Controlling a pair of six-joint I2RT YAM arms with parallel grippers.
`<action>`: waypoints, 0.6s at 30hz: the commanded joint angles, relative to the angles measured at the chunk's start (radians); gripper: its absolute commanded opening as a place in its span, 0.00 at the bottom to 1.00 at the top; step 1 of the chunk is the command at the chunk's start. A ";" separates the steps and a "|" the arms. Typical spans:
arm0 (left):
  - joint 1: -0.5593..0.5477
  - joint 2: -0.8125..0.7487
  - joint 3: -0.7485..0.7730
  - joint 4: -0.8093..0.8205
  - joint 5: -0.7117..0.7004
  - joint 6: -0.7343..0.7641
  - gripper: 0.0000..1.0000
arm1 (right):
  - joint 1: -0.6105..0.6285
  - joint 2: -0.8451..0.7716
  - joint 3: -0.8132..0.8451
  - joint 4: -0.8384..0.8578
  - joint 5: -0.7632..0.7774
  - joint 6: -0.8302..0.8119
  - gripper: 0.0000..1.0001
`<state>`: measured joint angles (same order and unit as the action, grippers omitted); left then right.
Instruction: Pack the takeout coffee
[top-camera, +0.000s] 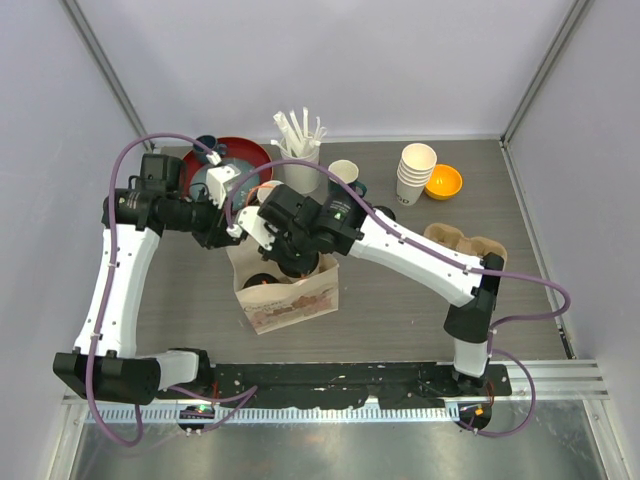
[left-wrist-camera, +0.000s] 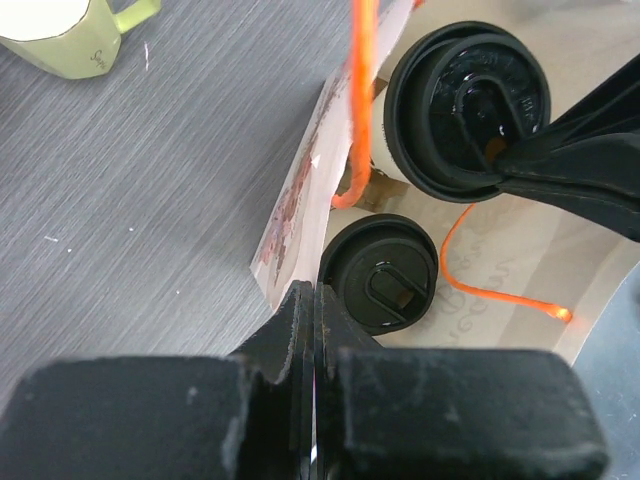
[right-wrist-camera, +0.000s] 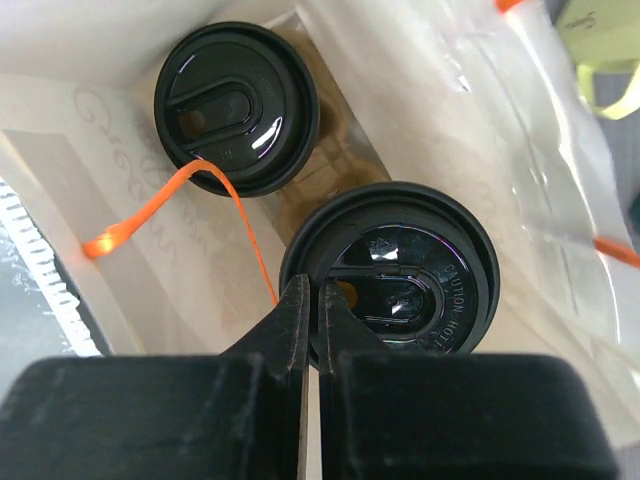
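Observation:
A patterned paper bag (top-camera: 300, 300) stands open mid-table with both takeout coffee cups inside. One black-lidded cup (right-wrist-camera: 237, 107) sits low in the bag, also seen in the left wrist view (left-wrist-camera: 380, 272). The other cup (right-wrist-camera: 420, 270) hangs higher, and my right gripper (right-wrist-camera: 312, 290) is shut on the left rim of its lid (left-wrist-camera: 465, 105). My left gripper (left-wrist-camera: 315, 295) is shut on the bag's rim (left-wrist-camera: 300, 230) at its left side. One of the bag's orange string handles (right-wrist-camera: 240, 220) drapes inside; the other stands up at the back rim. From above, the right gripper (top-camera: 290, 262) reaches into the bag's mouth and the left gripper (top-camera: 235, 232) is at its back-left corner.
Behind the bag stand a holder of white straws (top-camera: 300, 150), a red plate (top-camera: 235, 160) and a dark green mug (top-camera: 343, 172). A stack of lidless cups (top-camera: 416, 172) and an orange bowl (top-camera: 443, 181) sit back right, near a cardboard carrier (top-camera: 465, 242). A yellow-green mug (left-wrist-camera: 70, 35) is close by.

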<state>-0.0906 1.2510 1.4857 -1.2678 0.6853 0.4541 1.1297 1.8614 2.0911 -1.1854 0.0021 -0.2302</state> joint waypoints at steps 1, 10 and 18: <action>-0.003 -0.013 -0.004 0.039 0.031 0.015 0.00 | -0.022 -0.045 -0.061 0.070 -0.073 -0.004 0.01; -0.005 -0.012 -0.008 0.058 0.026 -0.003 0.00 | -0.051 -0.080 -0.213 0.147 -0.077 0.022 0.01; -0.004 -0.016 -0.002 0.062 0.039 -0.005 0.00 | -0.064 -0.070 -0.281 0.156 -0.077 0.038 0.01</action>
<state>-0.0914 1.2510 1.4784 -1.2446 0.6861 0.4530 1.0729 1.8526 1.8324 -1.0672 -0.0566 -0.2096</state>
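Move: The lidded coffee cup is already in the right gripper, over the bag's mouth. Its free slot in the carrier on the bag's floor lies about 15 cm below that hand, 2 cm ahead and 3 cm to its right. The packed cup stands some 7 cm left and 2 cm back, 12 cm down; the light green mug is 16 cm ahead, 6 cm left and 14 cm down. From the left gripper, shut on the bag's rim, the slot is about 14 cm right, 2 cm back and 17 cm down. Lower the right gripper about 7 cm almost straight down inside the bag, easing off towards the end, to bring the held cup down into the free half beside the packed one. Keep the fingers pinched on the lid and let the wrist tilt slightly, under 10 degrees. Hold the left gripper where it is, still pinching the bag's rim to steady it. ##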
